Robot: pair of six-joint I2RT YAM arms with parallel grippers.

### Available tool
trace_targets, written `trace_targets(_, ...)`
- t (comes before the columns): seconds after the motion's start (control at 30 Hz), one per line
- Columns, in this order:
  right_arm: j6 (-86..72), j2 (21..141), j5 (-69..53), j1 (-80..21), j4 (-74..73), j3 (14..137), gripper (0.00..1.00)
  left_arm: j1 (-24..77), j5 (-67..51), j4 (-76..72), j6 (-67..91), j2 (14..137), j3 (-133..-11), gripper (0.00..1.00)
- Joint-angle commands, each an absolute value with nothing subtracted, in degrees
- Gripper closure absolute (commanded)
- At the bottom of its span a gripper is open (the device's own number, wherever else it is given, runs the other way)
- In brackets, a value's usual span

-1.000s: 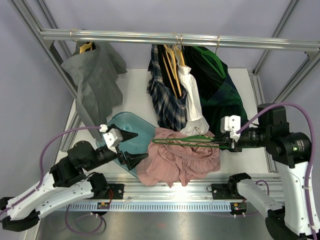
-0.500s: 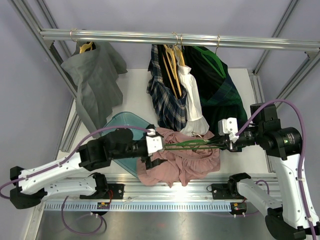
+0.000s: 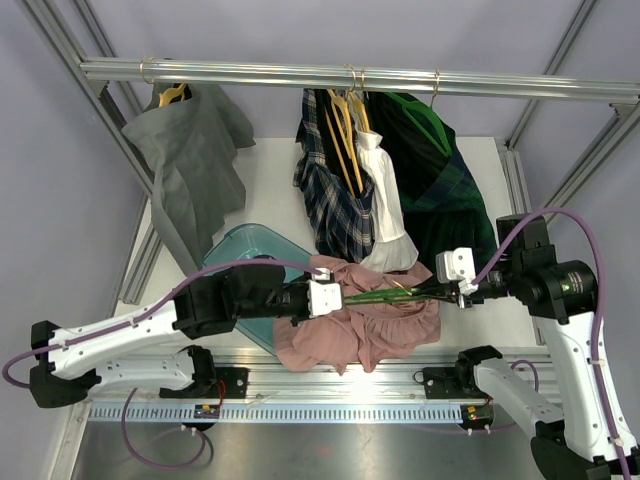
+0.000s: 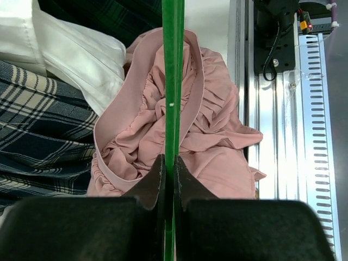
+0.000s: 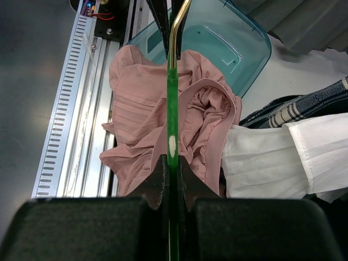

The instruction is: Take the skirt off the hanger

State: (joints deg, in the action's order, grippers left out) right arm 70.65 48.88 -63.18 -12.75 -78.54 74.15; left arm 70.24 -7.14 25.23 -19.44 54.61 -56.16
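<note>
The pink skirt [image 3: 370, 325] lies crumpled at the table's front edge, under a green hanger [image 3: 385, 292] held level above it. My left gripper [image 3: 335, 297] is shut on the hanger's left end, and my right gripper [image 3: 450, 290] is shut on its right end. In the left wrist view the green bar [image 4: 173, 81] runs straight out from between the closed fingers [image 4: 155, 179], over the skirt [image 4: 217, 141]. In the right wrist view the bar [image 5: 172, 109] leaves the gripper [image 5: 172, 157] and ends in a gold hook [image 5: 179, 16] above the skirt [image 5: 136, 109].
A teal bin [image 3: 235, 250] sits left of the skirt, partly under my left arm. From the rail [image 3: 350, 75] hang a grey garment [image 3: 190, 160], a plaid one [image 3: 335, 200], a white one [image 3: 385, 210] and a dark green one [image 3: 440, 180].
My left arm swung right from over the bin to the hanger, and its gripper went from wide open to shut on the bar. The right gripper kept its hold, shifting slightly.
</note>
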Motion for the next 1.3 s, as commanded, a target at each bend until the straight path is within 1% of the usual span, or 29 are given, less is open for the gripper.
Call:
trace_targets(0.0, 72.7, 48.4, -67.4, -13.0, -93.9, 73.4, 1.0, 70.5, -6.7, 23.4, -18.9, 53.8, -55.4, 1.0)
trace_targets(0.23, 73.0, 48.0, -69.8, -13.1, -93.6, 71.5, 1.0, 70.5, -8.1, 19.4, -14.5, 50.5, -51.0, 1.0)
trace_targets(0.3, 71.0, 47.7, -70.3, -13.1, -91.5, 70.6, 0.98, 70.5, -8.3, 16.7, -13.1, 48.6, -49.5, 1.0)
trace_targets(0.33, 67.9, 47.2, -70.4, -13.0, -90.3, 70.1, 0.88, 70.5, -8.0, 16.1, -11.2, 48.3, -48.4, 1.0)
trace_targets(0.43, 60.9, 45.5, -70.0, -13.1, -84.6, 68.8, 0.7, 70.5, -6.8, 15.6, -7.0, 46.8, -47.6, 1.0)
trace_targets(0.47, 59.6, 45.0, -69.8, -13.1, -83.7, 68.8, 0.54, 70.5, -6.9, 16.1, -6.1, 46.5, -47.2, 1.0)
trace_targets(0.5, 58.2, 44.8, -69.4, -13.1, -82.2, 69.0, 0.44, 70.5, -6.9, 16.0, -4.9, 46.3, -46.9, 1.0)
trace_targets(0.53, 57.4, 44.3, -69.2, -13.0, -81.9, 69.3, 0.38, 70.5, -7.4, 16.1, -3.2, 45.9, -46.5, 1.0)
trace_targets(0.57, 57.0, 44.3, -69.0, -13.0, -82.1, 69.8, 0.24, 70.6, -7.9, 15.9, -2.4, 45.8, -46.1, 1.0)
trace_targets(0.67, 55.6, 43.9, -69.2, -13.0, -82.0, 71.7, 0.1, 70.5, -9.3, 15.5, 0.0, 45.8, -44.5, 1.0)
trace_targets(0.7, 54.6, 43.9, -69.8, -13.0, -81.2, 72.5, 0.07, 70.5, -10.2, 15.5, 1.9, 45.9, -44.0, 1.0)
trace_targets(0.77, 49.1, 43.2, -70.9, -13.1, -78.3, 72.8, 0.06, 70.5, -11.1, 15.2, 3.5, 46.3, -43.6, 1.0)
trace_targets(0.87, 40.2, 42.3, -73.8, -13.0, -68.0, 71.9, 0.01, 70.6, -12.4, 14.2, 4.7, 47.0, -43.2, 1.0)
trace_targets(0.97, 30.8, 42.9, -74.6, -13.1, -60.1, 70.8, 0.0, 70.6, -13.4, 13.4, 5.1, 47.6, -43.9, 1.0)
trace_targets(1.27, 24.5, 46.6, -72.0, -13.1, -53.7, 72.3, 0.0, 71.1, -15.7, 11.3, 6.2, 52.0, -47.0, 1.0)
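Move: The green hanger is already pinched by both hands, its middle about 10 cm to the right of the left hand and 1 cm ahead, at grip height, and some 3 cm left of the right hand, level with it. The pink skirt lies roughly 21 cm below the left hand, 4 cm to its right and 2 cm ahead; from the right hand it is 9 cm left, 2 cm ahead and 22 cm below. The teal basin is about 17 cm left and 10 cm ahead of the left hand, 24 cm down. The green hanger passes into the left hand's hold alone: that hand keeps its pinch near the left end, sinks about 5 cm and draws back 4 cm, rolling some 25 degrees so the top leans forward. The right hand first sinks and backs off slightly with it, then opens wide and lets go while still drawing back, then climbs and comes forward again with a similar forward roll. ##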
